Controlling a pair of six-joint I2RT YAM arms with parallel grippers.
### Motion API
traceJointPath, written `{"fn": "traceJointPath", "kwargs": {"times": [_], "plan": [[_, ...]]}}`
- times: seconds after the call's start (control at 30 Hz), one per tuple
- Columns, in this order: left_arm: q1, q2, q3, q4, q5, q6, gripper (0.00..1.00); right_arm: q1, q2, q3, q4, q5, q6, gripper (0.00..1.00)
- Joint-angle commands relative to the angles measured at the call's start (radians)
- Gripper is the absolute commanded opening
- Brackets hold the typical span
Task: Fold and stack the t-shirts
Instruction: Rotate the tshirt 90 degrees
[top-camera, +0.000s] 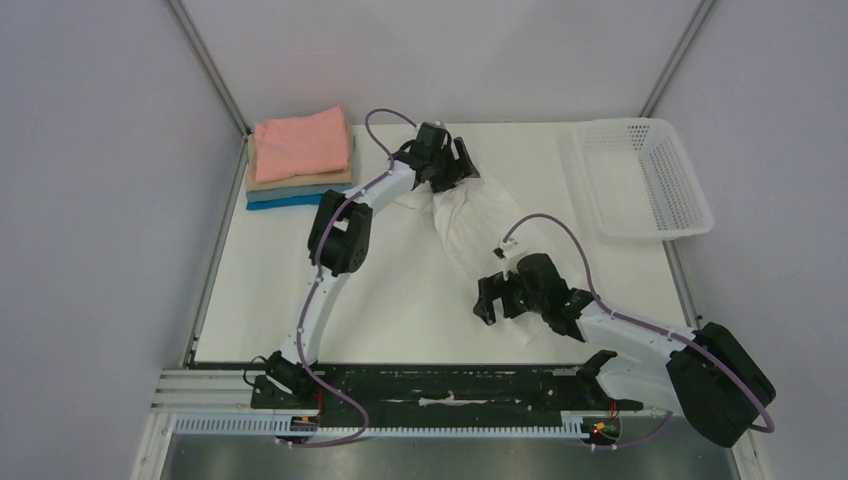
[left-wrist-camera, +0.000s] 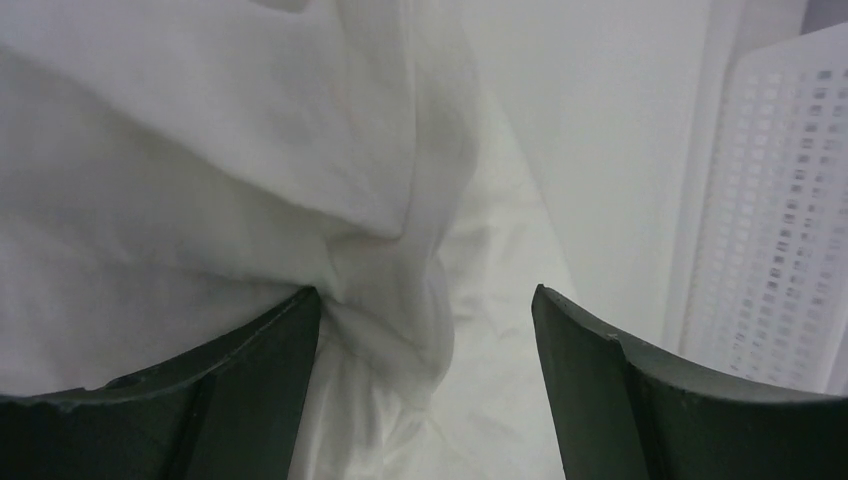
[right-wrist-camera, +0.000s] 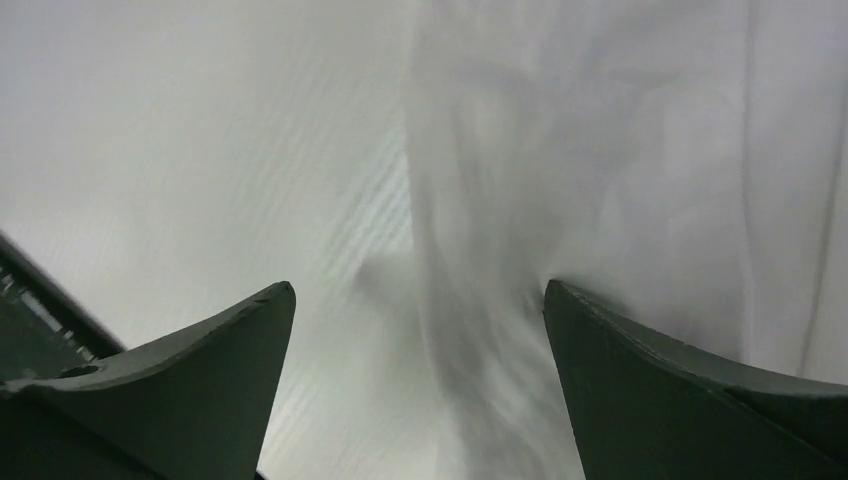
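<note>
A plain white t-shirt (top-camera: 470, 225) lies crumpled in a long strip on the table, running from the back centre toward the front. My left gripper (top-camera: 458, 172) is open over its far end. In the left wrist view a fold of the white cloth (left-wrist-camera: 200, 150) bunches between the wide jaws of that gripper (left-wrist-camera: 425, 292), against the left finger (left-wrist-camera: 270, 370). My right gripper (top-camera: 492, 298) stands open at the shirt's near end. The right wrist view shows the shirt's edge (right-wrist-camera: 600, 150) running down between the spread jaws of that gripper (right-wrist-camera: 418, 285). A stack of folded t-shirts, salmon pink (top-camera: 300, 143) on top, sits back left.
Under the pink shirt lie a tan one (top-camera: 300, 181) and a bright blue one (top-camera: 283, 201). A white mesh basket (top-camera: 645, 175) stands at the back right, and its wall (left-wrist-camera: 780, 220) shows in the left wrist view. White table (top-camera: 400, 300); black rail (top-camera: 450, 385) along the near edge.
</note>
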Motion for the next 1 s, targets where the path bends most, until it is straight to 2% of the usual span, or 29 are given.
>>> {"fn": "traceJointPath", "kwargs": {"times": [0.0,0.2,0.33,0.47,0.57,0.7,0.77,0.87,0.97], "plan": [[-0.029,0.113,0.09,-0.088,0.132,-0.038,0.85,0.149,0.081,-0.048,-0.097,-0.214,0.084,0.98],[-0.02,0.14,0.219,-0.258,0.023,0.05,0.85,0.347,0.266,0.11,0.065,-0.364,-0.003,0.98],[0.034,0.149,0.227,-0.207,0.079,0.021,0.85,0.442,0.381,0.276,0.042,-0.417,-0.125,0.98],[0.062,0.168,0.224,-0.167,0.115,-0.01,0.85,0.483,0.447,0.361,0.085,-0.439,-0.159,0.98],[0.062,0.198,0.23,-0.108,0.17,-0.041,0.85,0.487,0.463,0.379,0.116,-0.401,-0.141,0.98],[0.062,0.257,0.273,0.021,0.215,-0.131,0.85,0.473,0.405,0.387,0.123,-0.222,-0.117,0.98],[0.062,0.285,0.296,0.09,0.208,-0.158,0.85,0.427,0.362,0.386,0.122,-0.156,-0.078,0.98],[0.065,0.342,0.358,0.166,0.181,-0.191,0.85,0.333,0.288,0.341,0.177,-0.143,-0.005,0.98],[0.072,0.383,0.413,0.244,0.163,-0.211,0.86,0.278,0.229,0.302,0.208,-0.096,-0.011,0.98]]}}
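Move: Near the far end of the t-shirt, the left hand has its middle some 16 cm back, 12 cm to the right and just below. The right hand straddles the near left edge, with the shirt's middle about 17 cm ahead, 3 cm to its right and barely lower. From the right hand, the white basket is some 34 cm ahead and 37 cm right, and the table's near edge 13 cm straight back; the folded stack stands about 42 cm left and 6 cm ahead of the left hand. Sweeping left about 17 cm and back 12, the right hand drags the shirt's near end with its open fingers, turning nearly 50 degrees counter-clockwise; then it swings partly back, moves some 8 cm forward and lifts off the cloth. The left hand's open fingers keep pressing on the far end, shifting slightly right, then some 6 cm forward while rolling. ##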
